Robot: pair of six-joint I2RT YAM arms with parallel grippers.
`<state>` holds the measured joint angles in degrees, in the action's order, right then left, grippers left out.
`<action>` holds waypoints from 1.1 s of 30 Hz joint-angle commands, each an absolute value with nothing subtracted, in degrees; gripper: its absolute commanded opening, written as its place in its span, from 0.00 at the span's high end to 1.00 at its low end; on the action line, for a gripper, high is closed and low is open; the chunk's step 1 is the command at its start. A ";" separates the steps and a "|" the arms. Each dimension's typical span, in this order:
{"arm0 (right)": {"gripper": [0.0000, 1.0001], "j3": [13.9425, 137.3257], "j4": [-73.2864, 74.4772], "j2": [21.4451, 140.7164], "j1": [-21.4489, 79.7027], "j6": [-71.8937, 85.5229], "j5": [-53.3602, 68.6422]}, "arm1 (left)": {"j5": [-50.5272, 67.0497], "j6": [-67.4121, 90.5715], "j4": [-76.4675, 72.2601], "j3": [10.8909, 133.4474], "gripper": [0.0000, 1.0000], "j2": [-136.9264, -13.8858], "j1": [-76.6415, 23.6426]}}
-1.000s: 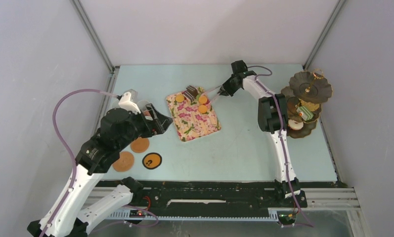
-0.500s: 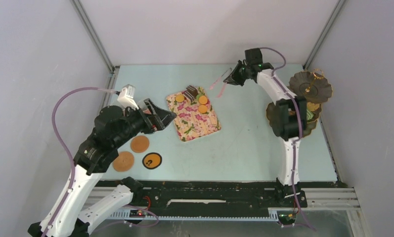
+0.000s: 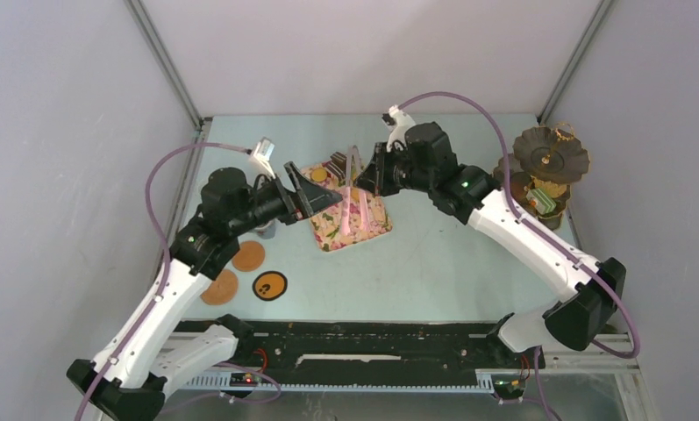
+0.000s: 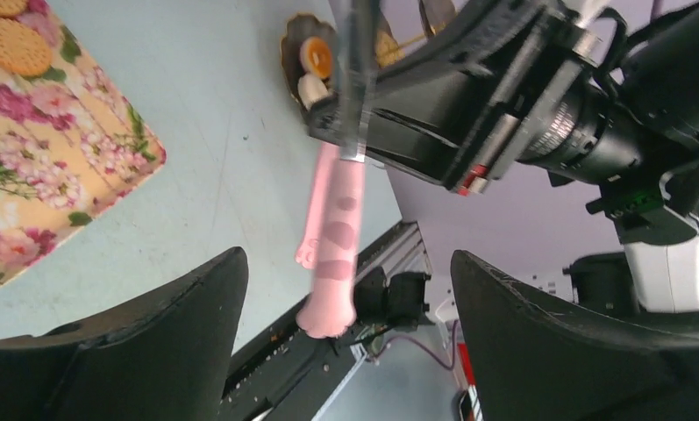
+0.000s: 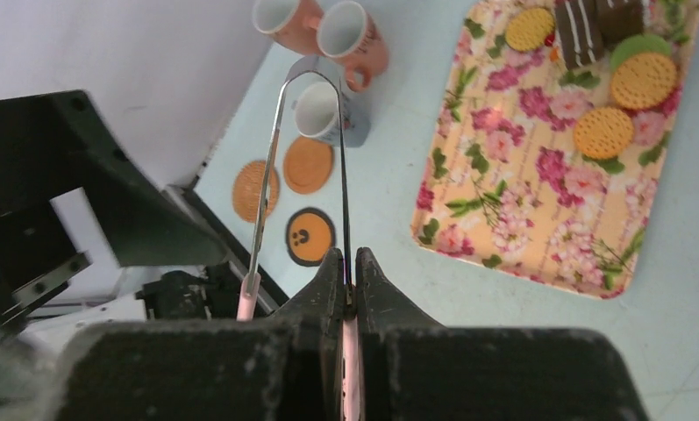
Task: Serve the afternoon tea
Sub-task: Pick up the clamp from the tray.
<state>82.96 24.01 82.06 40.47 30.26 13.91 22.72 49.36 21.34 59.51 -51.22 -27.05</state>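
My right gripper [image 3: 372, 180] hangs over the floral tray [image 3: 376, 230], shut on one arm of the pink tongs [image 3: 360, 210]. In the right wrist view the jaws [image 5: 347, 259] pinch that arm while the other arm of the tongs [image 5: 256, 219] stands free to the left. On the tray [image 5: 538, 202] lie biscuits [image 5: 602, 132], cake slices [image 5: 582, 31] and a green macaron [image 5: 639, 44]. Two pink-orange mugs [image 5: 350, 35] and a grey mug [image 5: 324, 110] stand by three coasters [image 5: 308, 164]. My left gripper [image 3: 324, 195] is open at the tray's left edge, facing the tongs [image 4: 332, 254].
The dark three-tier stand [image 3: 547, 175] at the right edge carries several sweets. The coasters [image 3: 248, 256] lie at the front left, with the grey mug [image 3: 265, 230] under the left arm. Grey walls close in both sides and the back.
The right arm lifted the tongs to the back, then swung round and now holds them over the tray. The left gripper reached right to the tray's edge, still open.
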 commanded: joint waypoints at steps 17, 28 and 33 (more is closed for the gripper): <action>1.00 82.00 24.41 75.80 48.94 35.95 0.00 | 10.19 34.65 28.38 62.73 0.22 -50.26 -38.81; 1.00 82.00 29.97 75.14 51.45 48.14 -8.73 | 16.35 37.91 25.42 59.87 0.41 -50.39 -38.95; 1.00 83.26 32.39 75.62 52.69 51.66 -11.20 | 17.38 38.44 26.17 59.98 0.36 -51.89 -39.09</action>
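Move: The right hand already pinches one leg of the clamp in mid-air; the free pink handle is about 3 cm to its left and 4 cm back, at much the same height. From the open left hand that handle lies some 6 cm to the right, 3 cm back and 3 cm below. The clamp's held handle is about 3 cm farther right than the free one, and the flowered tray's middle lies roughly 4 cm ahead and 4 cm right of the left hand, some 32 cm down. The left hand swings back and to its right, then sinks, closing in on the clamp's free pink handle; it ends about 3.5 cm back, 3 cm lower and 2 cm to the right, rolled some 10 degrees with its left side rising, while the fingers narrow from wide to about two-thirds open with the handle lined up between them, clear of both. Keeping its pinch on the clamp, the right hand draws about 4 cm back, dipping and rising on the way to end at its old height, and turns clockwise by some 15 degrees. ##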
